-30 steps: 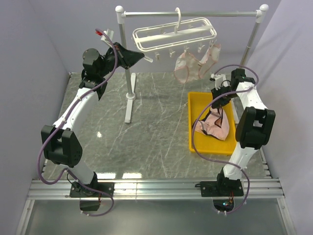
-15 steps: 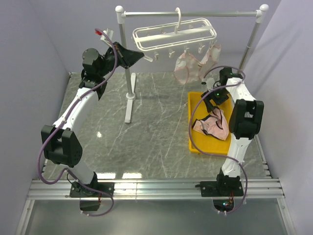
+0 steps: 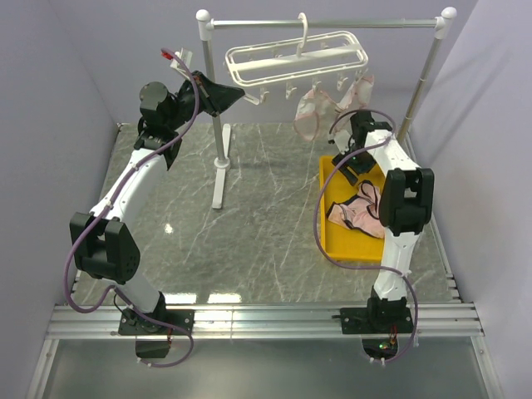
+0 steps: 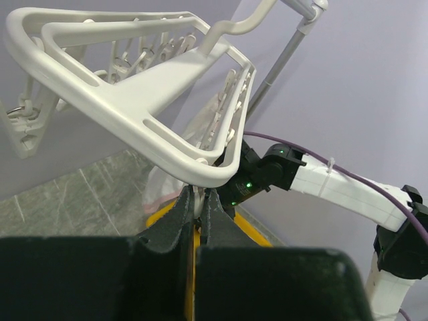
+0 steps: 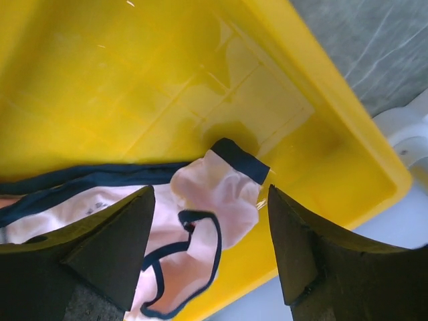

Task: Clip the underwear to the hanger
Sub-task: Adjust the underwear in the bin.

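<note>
The white hanger (image 3: 295,56) hangs by its hook from the rail, and two pale pink underwear (image 3: 312,114) dangle from clips at its right end. My left gripper (image 3: 239,96) is shut on a white clip tab under the hanger's (image 4: 134,107) left end, fingers (image 4: 175,217) pinched together. More pink underwear with navy trim (image 3: 359,213) lies crumpled in the yellow tray (image 3: 326,179). My right gripper (image 3: 349,165) hovers just above this trimmed underwear (image 5: 214,194), open (image 5: 210,247), its jaws wide on either side and holding nothing.
The grey rail stand (image 3: 324,23) with white ball ends spans the back; its left pole (image 3: 223,141) stands on the marble table (image 3: 266,224). The yellow tray's wall (image 5: 334,120) is close to my right fingers. Purple walls close in on both sides.
The right arm has swung left toward the tray's back end and its jaws have opened. The trimmed underwear still lies much as it did in the tray. The left arm has not moved.
</note>
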`<state>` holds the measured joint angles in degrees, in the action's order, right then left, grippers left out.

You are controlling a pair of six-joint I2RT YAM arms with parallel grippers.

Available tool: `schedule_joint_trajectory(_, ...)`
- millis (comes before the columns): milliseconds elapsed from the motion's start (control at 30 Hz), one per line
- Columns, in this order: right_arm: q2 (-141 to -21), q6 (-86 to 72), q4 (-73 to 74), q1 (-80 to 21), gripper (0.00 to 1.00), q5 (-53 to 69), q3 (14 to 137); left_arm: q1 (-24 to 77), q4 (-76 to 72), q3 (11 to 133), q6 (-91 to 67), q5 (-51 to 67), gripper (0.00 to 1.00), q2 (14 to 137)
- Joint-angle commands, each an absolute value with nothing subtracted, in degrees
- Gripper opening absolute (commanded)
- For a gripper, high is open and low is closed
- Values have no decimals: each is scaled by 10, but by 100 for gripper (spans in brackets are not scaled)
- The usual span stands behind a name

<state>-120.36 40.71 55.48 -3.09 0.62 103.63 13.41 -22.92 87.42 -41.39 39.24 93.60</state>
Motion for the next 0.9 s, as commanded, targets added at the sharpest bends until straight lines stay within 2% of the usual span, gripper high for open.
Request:
schedule_joint_trajectory(0,-1232,391,566,-29,75,-47,1044,130,-258,886,-419,397,0,935)
schedule_joint_trajectory(167,-1248,387,578,-21,75,-50,1027,129,-259,886,-420,396,0,933)
schedule_joint_trajectory(233,-1245,389,575,-18,68,-50,1017,129,-261,886,-421,396,0,933)
schedule_joint_trajectory(267,-1238,391,572,-11,52,-49,1017,129,-261,885,-422,396,0,933)
schedule_joint_trajectory(333,-1231,390,571,-3,27,-39,1029,129,-260,886,-421,396,0,933)
schedule_joint_trajectory(367,-1224,388,575,-3,2,-33,1036,129,-261,887,-421,396,0,933)
schedule_joint_trajectory(533,-1141,410,605,33,0,53,1045,129,-255,894,-418,395,0,934)
schedule_joint_trajectory(700,-1002,432,591,46,0,127,1030,129,-252,893,-416,394,0,929)
schedule_joint_trajectory(867,-971,460,628,85,0,190,1149,128,-246,898,-414,396,0,932)
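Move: The pink underwear lies in the yellow bin, its middle about 9 cm back from the right hand, straight in line with it and some 6 cm lower. Its navy-trimmed far corner is about 2 cm back, 3 cm to the right and 5 cm below. The bin's middle is some 8 cm back, level sideways, and the rack foot is roughly 4 cm ahead and 9 cm right. From the left hand, the underwear is about 8 cm back, 37 cm right and 41 cm down. The right hand sinks about 4.5 cm into the bin while easing a little back and to its right, and its fingers, three-quarters open, shut on the navy-trimmed far corner of the underwear. Keeping that pinch, it drifts slightly farther right near the bottom, then rises fast, some 22 cm, pulling the underwear up by that corner as the fingertips tip up and forward about 30 degrees. ##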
